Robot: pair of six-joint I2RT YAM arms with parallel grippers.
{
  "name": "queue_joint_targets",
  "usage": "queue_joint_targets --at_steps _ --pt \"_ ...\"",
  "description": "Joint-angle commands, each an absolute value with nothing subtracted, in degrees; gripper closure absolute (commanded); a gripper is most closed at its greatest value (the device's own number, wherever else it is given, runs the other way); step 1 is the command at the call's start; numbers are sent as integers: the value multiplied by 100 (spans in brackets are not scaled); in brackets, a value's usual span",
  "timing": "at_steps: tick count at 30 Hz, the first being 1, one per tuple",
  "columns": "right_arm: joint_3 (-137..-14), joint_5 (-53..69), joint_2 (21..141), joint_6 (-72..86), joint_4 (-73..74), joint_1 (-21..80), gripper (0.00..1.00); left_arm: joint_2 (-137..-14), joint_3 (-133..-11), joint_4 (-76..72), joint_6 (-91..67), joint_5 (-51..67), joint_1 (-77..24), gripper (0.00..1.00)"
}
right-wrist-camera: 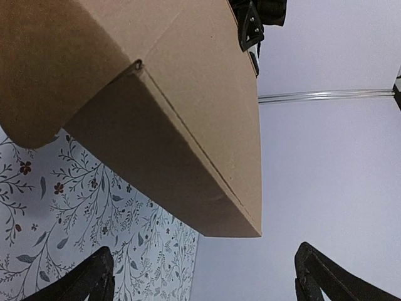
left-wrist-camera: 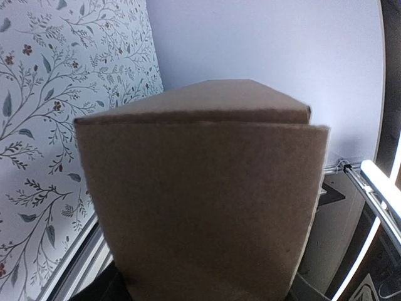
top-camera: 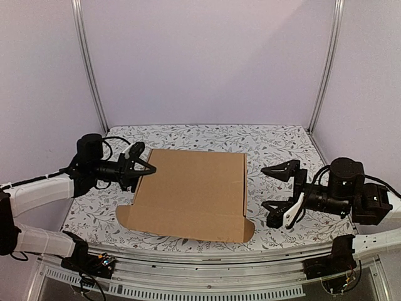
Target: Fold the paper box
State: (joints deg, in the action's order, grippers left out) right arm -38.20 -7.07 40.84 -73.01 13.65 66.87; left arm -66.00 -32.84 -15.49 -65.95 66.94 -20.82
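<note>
The paper box is held in the air, folded up as a flat brown mailer, above the middle of the table. My left gripper is at its far left edge, rolled on its side. One finger lies on the lid, and the jaws hold the box's left wall. In the left wrist view that wall fills the space between the jaws and hides the fingertips. My right gripper stands wide open to the right of the box, apart from it. The box's right wall shows above the empty gap between its fingertips.
The flowered tablecloth covers the table. Pale walls with metal corner posts close the back and sides. A rounded tab sticks out at the box's near left corner and another at the near right.
</note>
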Motion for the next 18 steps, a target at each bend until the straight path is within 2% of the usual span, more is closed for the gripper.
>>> queue_joint_targets --at_steps 1,13,18 --pt "-3865 -1518 4295 -8228 732 7127 1 -6436 -3162 -1680 -6498 7053 -2009 75" --pt "-4179 -1823 5233 -8860 311 7495 1 -6248 -3114 -1904 -6597 7353 -2002 75" --pt "-3944 -2073 5598 -9064 -585 7704 1 -6194 -3065 -2214 -6829 7435 -1997 75"
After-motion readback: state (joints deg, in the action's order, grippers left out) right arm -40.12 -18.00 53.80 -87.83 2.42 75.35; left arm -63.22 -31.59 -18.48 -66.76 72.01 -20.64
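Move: The right hand, wide open and pointing left and forward, has the middle of the box's right side about 5 cm to its left, 3 cm nearer the base and some 2 cm lower. The front flap's right ear sticks out about 12 cm back, 3 cm left and 4 cm down from that hand. The left hand already holds the box's left side; the right side's middle lies roughly 26 cm to its right and 7 cm back. The right hand travels about 5 cm left, almost level, towards the box's right side, rolling some 15 degrees about its own pointing line with the fingers kept wide open, so that the upper finger comes over the box's top face and the lower one reaches the side edge, not yet closing. Meanwhile the left hand keeps its grip on the left side and carries the box back about 2 cm and up a little over 1 cm, turning it roughly 5 degrees clockwise. ##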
